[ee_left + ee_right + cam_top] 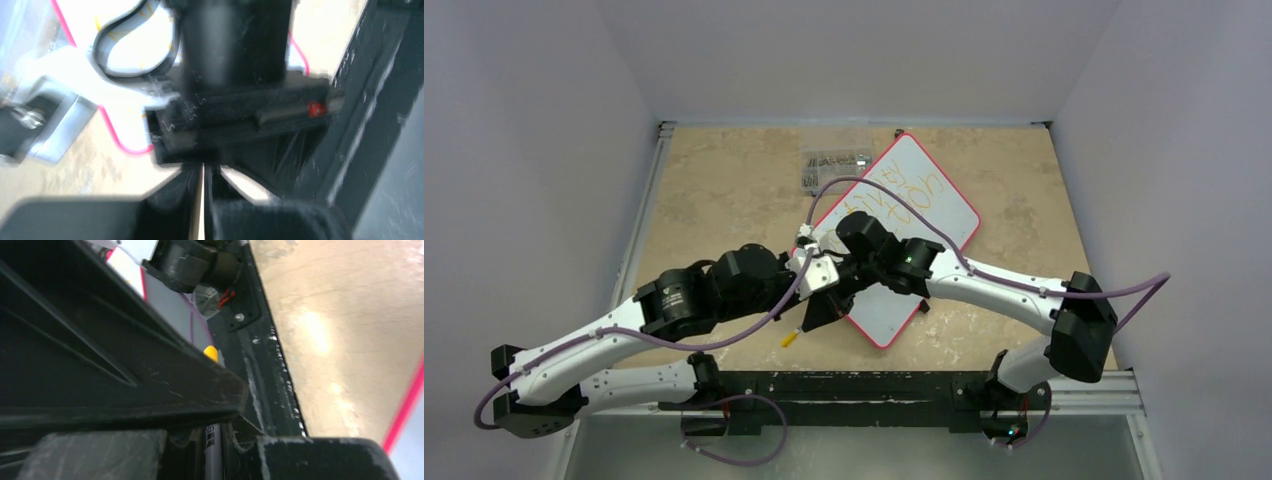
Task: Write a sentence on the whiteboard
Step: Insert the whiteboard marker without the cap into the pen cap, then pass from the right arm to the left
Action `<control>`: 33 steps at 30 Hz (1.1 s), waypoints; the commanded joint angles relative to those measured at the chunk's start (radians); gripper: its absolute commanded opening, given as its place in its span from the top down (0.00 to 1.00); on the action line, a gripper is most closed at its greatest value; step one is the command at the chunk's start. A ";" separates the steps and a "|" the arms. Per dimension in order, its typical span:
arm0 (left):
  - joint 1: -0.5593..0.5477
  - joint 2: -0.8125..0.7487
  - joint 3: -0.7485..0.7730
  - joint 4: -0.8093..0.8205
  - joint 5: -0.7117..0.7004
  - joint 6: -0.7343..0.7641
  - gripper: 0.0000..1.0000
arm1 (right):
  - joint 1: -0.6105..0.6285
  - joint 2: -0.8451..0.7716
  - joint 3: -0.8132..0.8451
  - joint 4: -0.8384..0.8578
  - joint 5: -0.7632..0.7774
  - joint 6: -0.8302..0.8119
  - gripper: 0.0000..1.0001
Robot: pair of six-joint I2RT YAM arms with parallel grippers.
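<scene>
The whiteboard (886, 312) lies tilted on the table, its red-pink frame (114, 134) showing in the left wrist view. The sentence (904, 192), in orange-yellow letters, fills its far half. Both grippers meet over the board's near-left edge. My right gripper (212, 442) is shut on a white marker (213, 452). The marker's yellow end (790, 338) pokes out toward the table's near edge. My left gripper (205, 200) is shut, close against the right one (849, 285), with only a thin pale sliver between its fingers. Its fingers hide the marker's middle.
A clear packet (834, 165) with dark items lies at the back, beside the board's far corner. A black rail (874, 385) runs along the near edge. Purple cables (1024, 285) trail along both arms. White walls close in the table.
</scene>
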 commanded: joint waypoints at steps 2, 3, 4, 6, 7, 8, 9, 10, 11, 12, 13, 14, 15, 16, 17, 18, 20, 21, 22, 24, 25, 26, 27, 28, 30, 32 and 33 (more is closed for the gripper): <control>-0.010 -0.043 0.062 0.283 -0.002 -0.009 0.87 | 0.063 -0.043 0.072 0.031 -0.022 -0.020 1.00; -0.010 -0.057 0.055 0.262 -0.011 -0.014 0.82 | 0.063 -0.052 0.072 0.022 -0.009 -0.021 1.00; -0.009 -0.073 0.050 0.242 -0.020 -0.023 0.77 | 0.062 -0.059 0.073 0.014 0.000 -0.023 1.00; -0.009 -0.103 0.052 0.199 -0.027 -0.037 0.68 | 0.062 -0.068 0.081 -0.007 0.018 -0.032 1.00; -0.010 -0.118 0.057 0.174 -0.030 -0.046 0.64 | 0.062 -0.073 0.085 -0.020 0.028 -0.037 1.00; -0.009 -0.133 0.063 0.148 -0.031 -0.056 0.60 | 0.062 -0.076 0.090 -0.034 0.039 -0.043 1.00; -0.009 -0.145 0.071 0.123 -0.031 -0.062 0.57 | 0.062 -0.080 0.092 -0.041 0.047 -0.047 1.00; -0.009 -0.156 0.080 0.098 -0.030 -0.071 0.55 | 0.061 -0.084 0.095 -0.048 0.054 -0.051 1.00; -0.009 -0.167 0.087 0.076 -0.027 -0.076 0.54 | 0.060 -0.088 0.097 -0.056 0.061 -0.054 1.00; -0.009 -0.177 0.096 0.053 -0.023 -0.081 0.52 | 0.060 -0.091 0.099 -0.065 0.071 -0.060 1.00; -0.009 -0.184 0.108 0.028 -0.020 -0.086 0.52 | 0.059 -0.094 0.104 -0.078 0.082 -0.068 1.00; -0.009 -0.191 0.118 0.007 -0.016 -0.089 0.52 | 0.058 -0.097 0.107 -0.094 0.093 -0.075 1.00; -0.009 -0.201 0.124 -0.009 -0.008 -0.091 0.51 | 0.055 -0.103 0.108 -0.104 0.103 -0.085 1.00; -0.009 -0.214 0.129 -0.021 0.003 -0.091 0.51 | 0.052 -0.110 0.107 -0.112 0.113 -0.091 1.00; -0.009 -0.223 0.132 -0.031 0.018 -0.088 0.50 | 0.049 -0.119 0.107 -0.118 0.123 -0.099 1.00; -0.009 -0.228 0.138 -0.043 0.031 -0.084 0.48 | 0.047 -0.129 0.104 -0.126 0.130 -0.108 1.00; -0.009 -0.227 0.161 -0.088 0.060 -0.079 0.47 | 0.043 -0.149 0.106 -0.139 0.145 -0.125 1.00; -0.009 -0.223 0.173 -0.110 0.076 -0.075 0.47 | 0.041 -0.156 0.106 -0.146 0.150 -0.134 1.00; -0.009 -0.219 0.184 -0.129 0.092 -0.072 0.47 | 0.040 -0.166 0.106 -0.151 0.155 -0.143 1.00; -0.009 -0.218 0.188 -0.145 0.113 -0.067 0.47 | 0.038 -0.182 0.107 -0.161 0.166 -0.159 1.00; -0.009 -0.219 0.184 -0.147 0.127 -0.065 0.47 | 0.038 -0.190 0.107 -0.162 0.165 -0.170 1.00; -0.009 -0.219 0.178 -0.146 0.149 -0.061 0.47 | 0.038 -0.199 0.106 -0.165 0.166 -0.175 1.00; -0.009 -0.218 0.173 -0.145 0.171 -0.059 0.47 | 0.037 -0.206 0.108 -0.167 0.171 -0.182 1.00; -0.009 -0.214 0.170 -0.146 0.195 -0.059 0.46 | 0.037 -0.214 0.108 -0.171 0.174 -0.188 1.00; -0.008 -0.204 0.159 -0.136 0.239 -0.059 0.45 | 0.037 -0.231 0.116 -0.180 0.179 -0.202 1.00; -0.008 -0.191 0.148 -0.116 0.286 -0.055 0.44 | 0.037 -0.246 0.125 -0.192 0.161 -0.216 1.00; -0.007 -0.183 0.148 -0.112 0.307 -0.054 0.44 | 0.037 -0.256 0.125 -0.196 0.151 -0.226 1.00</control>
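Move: The yellow cap, already on the tip of the marker gripped by the right hand, lies about 3 cm back, 3 cm left and 5 cm below the shut, empty left fingers. The whiteboard's middle is roughly 20 cm ahead of the left hand, 17 cm to its right and 22 cm below. From the right hand the cap sits some 5 cm left, 1 cm back and 3 cm lower. Left hand rises about 9 cm, half opening, then eases back-left; right hand lifts the marker some 6 cm, drifting right. ##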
